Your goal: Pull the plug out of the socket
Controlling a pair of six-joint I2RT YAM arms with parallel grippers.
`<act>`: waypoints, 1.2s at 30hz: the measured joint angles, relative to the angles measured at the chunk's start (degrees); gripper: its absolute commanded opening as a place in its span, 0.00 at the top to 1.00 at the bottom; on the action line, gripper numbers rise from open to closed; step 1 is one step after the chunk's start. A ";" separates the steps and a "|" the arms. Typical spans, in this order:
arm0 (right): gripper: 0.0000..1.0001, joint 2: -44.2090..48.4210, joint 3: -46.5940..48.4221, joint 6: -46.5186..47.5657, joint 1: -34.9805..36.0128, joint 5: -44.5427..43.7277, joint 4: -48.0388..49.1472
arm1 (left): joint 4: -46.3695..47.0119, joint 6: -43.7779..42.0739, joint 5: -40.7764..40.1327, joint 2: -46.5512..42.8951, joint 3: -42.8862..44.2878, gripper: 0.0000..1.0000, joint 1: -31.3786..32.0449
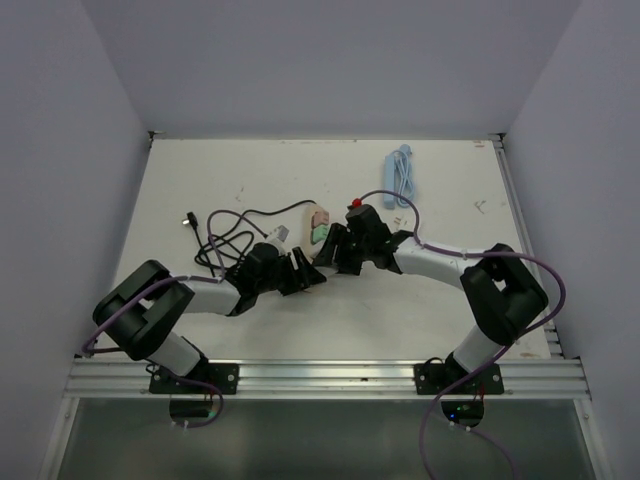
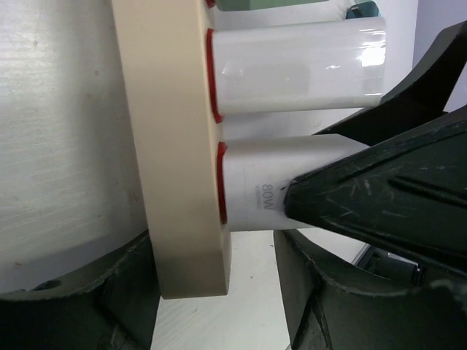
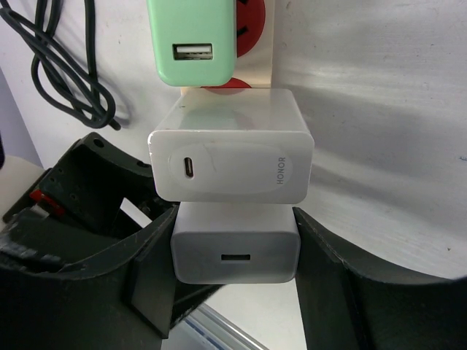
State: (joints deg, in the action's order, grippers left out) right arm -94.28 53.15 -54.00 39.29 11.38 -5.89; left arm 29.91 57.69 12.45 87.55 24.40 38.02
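A beige socket strip (image 1: 318, 222) lies mid-table with three chargers plugged into its red sockets. The plug at its near end is a small white charger (image 3: 235, 244), and my right gripper (image 3: 235, 255) is shut on it, one finger flat against each side. The same plug (image 2: 259, 189) shows in the left wrist view with a right finger (image 2: 379, 197) on it. My left gripper (image 2: 215, 292) straddles the strip's end (image 2: 175, 146), open, with a gap between one finger (image 2: 328, 292) and the strip's face. From above the two grippers (image 1: 305, 272) (image 1: 335, 250) meet at the strip.
A larger white charger (image 3: 230, 164) and a green charger (image 3: 191, 44) sit in the sockets beyond the plug. The strip's black cable (image 1: 225, 235) coils to the left. A blue cable bundle (image 1: 400, 172) lies at the back right.
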 measured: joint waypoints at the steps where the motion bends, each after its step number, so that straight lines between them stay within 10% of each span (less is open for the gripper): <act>1: 1.00 0.00 -0.15 -0.04 -0.15 0.33 0.26 | 0.61 -0.35 -0.02 0.31 -0.17 0.43 0.00; 8: 1.00 0.17 -1.11 0.09 -1.22 2.10 1.53 | 1.84 -1.64 -0.17 1.01 -1.44 0.59 -0.02; 15: 1.00 0.17 -1.11 0.24 -1.77 3.19 1.16 | 2.05 -1.20 -0.24 1.14 -1.70 1.00 -0.15; 36: 1.00 1.40 -1.07 0.44 -1.86 4.83 -0.50 | -9.90 3.30 -4.31 -3.10 0.83 1.00 1.25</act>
State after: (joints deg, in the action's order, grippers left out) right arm -92.88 52.07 -53.56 37.43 16.21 -6.39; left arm 20.01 60.99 8.14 84.44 25.23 39.27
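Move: The near end of the beige socket strip is already between the left hand's open fingers, about 1 cm below the hand point. The white plug stands some 3 cm ahead, 2 cm right and 3 cm above the left hand, already gripped by the right, about 1 cm below its hand point. From the right hand, the socket's near end lies 4 cm back, 2 cm left, 4 cm below; the HONOR plug 3 cm ahead, 1 cm left, 1 cm below; the green plug 7 cm ahead, 2 cm left, 2 cm below. Left hand eases down and left about 1 cm, pinching the socket's near end; right keeps gripping the plug. ##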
